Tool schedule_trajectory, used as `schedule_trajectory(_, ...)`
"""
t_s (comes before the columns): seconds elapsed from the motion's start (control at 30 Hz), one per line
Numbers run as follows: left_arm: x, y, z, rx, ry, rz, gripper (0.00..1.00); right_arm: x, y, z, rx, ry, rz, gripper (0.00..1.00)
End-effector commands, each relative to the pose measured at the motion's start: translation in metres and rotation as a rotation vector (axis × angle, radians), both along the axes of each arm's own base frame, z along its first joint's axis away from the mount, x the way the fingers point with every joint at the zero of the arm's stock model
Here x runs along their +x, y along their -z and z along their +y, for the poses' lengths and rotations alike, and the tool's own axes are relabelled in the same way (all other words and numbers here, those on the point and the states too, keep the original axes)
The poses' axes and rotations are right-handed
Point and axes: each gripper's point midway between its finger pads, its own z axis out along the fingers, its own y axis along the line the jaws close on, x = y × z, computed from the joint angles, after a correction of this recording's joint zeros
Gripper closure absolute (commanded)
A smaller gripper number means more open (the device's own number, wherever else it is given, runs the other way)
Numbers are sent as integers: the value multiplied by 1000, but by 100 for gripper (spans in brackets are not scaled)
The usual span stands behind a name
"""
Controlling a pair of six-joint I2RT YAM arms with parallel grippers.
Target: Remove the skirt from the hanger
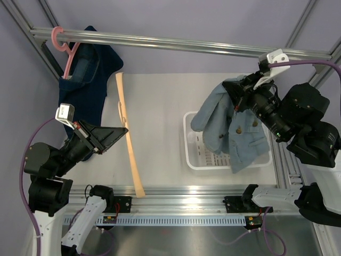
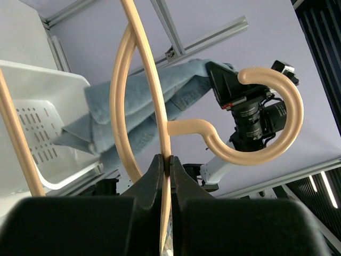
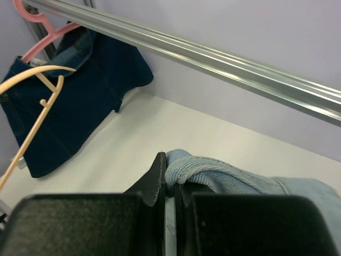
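Observation:
My left gripper (image 1: 126,129) (image 2: 169,160) is shut on the bare beige hanger (image 1: 128,138) (image 2: 154,96), which lies slanted over the left half of the table with nothing on it. The light blue denim garment (image 1: 234,128) (image 3: 224,176) hangs well to the hanger's right. It dangles from my right gripper (image 1: 237,88) (image 3: 171,170), which is shut on a fold of its edge. Its lower part droops over the white basket (image 1: 187,144). In the left wrist view the light blue denim garment (image 2: 176,85) shows behind the hanger, apart from it.
A metal rail (image 1: 186,45) (image 3: 213,53) crosses the back. At its left end a pink hanger (image 1: 66,45) (image 3: 32,18) carries a dark navy garment (image 1: 90,74) (image 3: 74,106). The white slotted basket (image 2: 48,101) stands right of centre. Frame posts rise at both sides.

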Motion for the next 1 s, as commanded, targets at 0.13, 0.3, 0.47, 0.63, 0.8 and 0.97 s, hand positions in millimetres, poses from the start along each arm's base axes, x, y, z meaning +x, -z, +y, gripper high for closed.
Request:
schedule_trajectory(0.13,-13,-17,0,-10,25,-88,100,14,11,-32,61,137,-7,100)
schedule_trajectory(0.3,-4,-16,-2,-5,26,-69,100,25,94,-46,121,258,214,100)
schedule_trajectory(0.47,5,-13,-1,57,0,-57,100,21,186,-50,71,332,452,100)
schedule_trajectory(0.63,9,-4,-3,50,11,-43,100,9,246,-43,33,336,634,5)
schedule_trajectory(0.8,14,3,-7,42,31,-44,100,5,220,-45,108,355,648,1)
schedule_trajectory(0.97,14,-5,-12,-24,85,-77,100,-44,117,5,429,-141,497,0)
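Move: The right hand still grips the skirt high over the table. The white basket it is going to has its middle about 7 cm to this hand's right, 4 cm farther out and nearly 50 cm below. The bare wooden hanger is some 24 cm to the hand's left, 10 cm back and 8 cm lower; the rail crosses about 12 cm ahead at roughly hand height. From the left hand, the basket lies about 16 cm ahead, 33 cm right and 41 cm down. Down in one quick sweep of about 26 cm, drifting a little right, the right hand lowers the skirt into the basket, its fingers tipping steeply downward. Near the bottom they open wide and let go of the cloth, and the empty hand rises again about 5 cm. The left hand keeps its pinch on the hanger and late on eases slightly forward and down. ##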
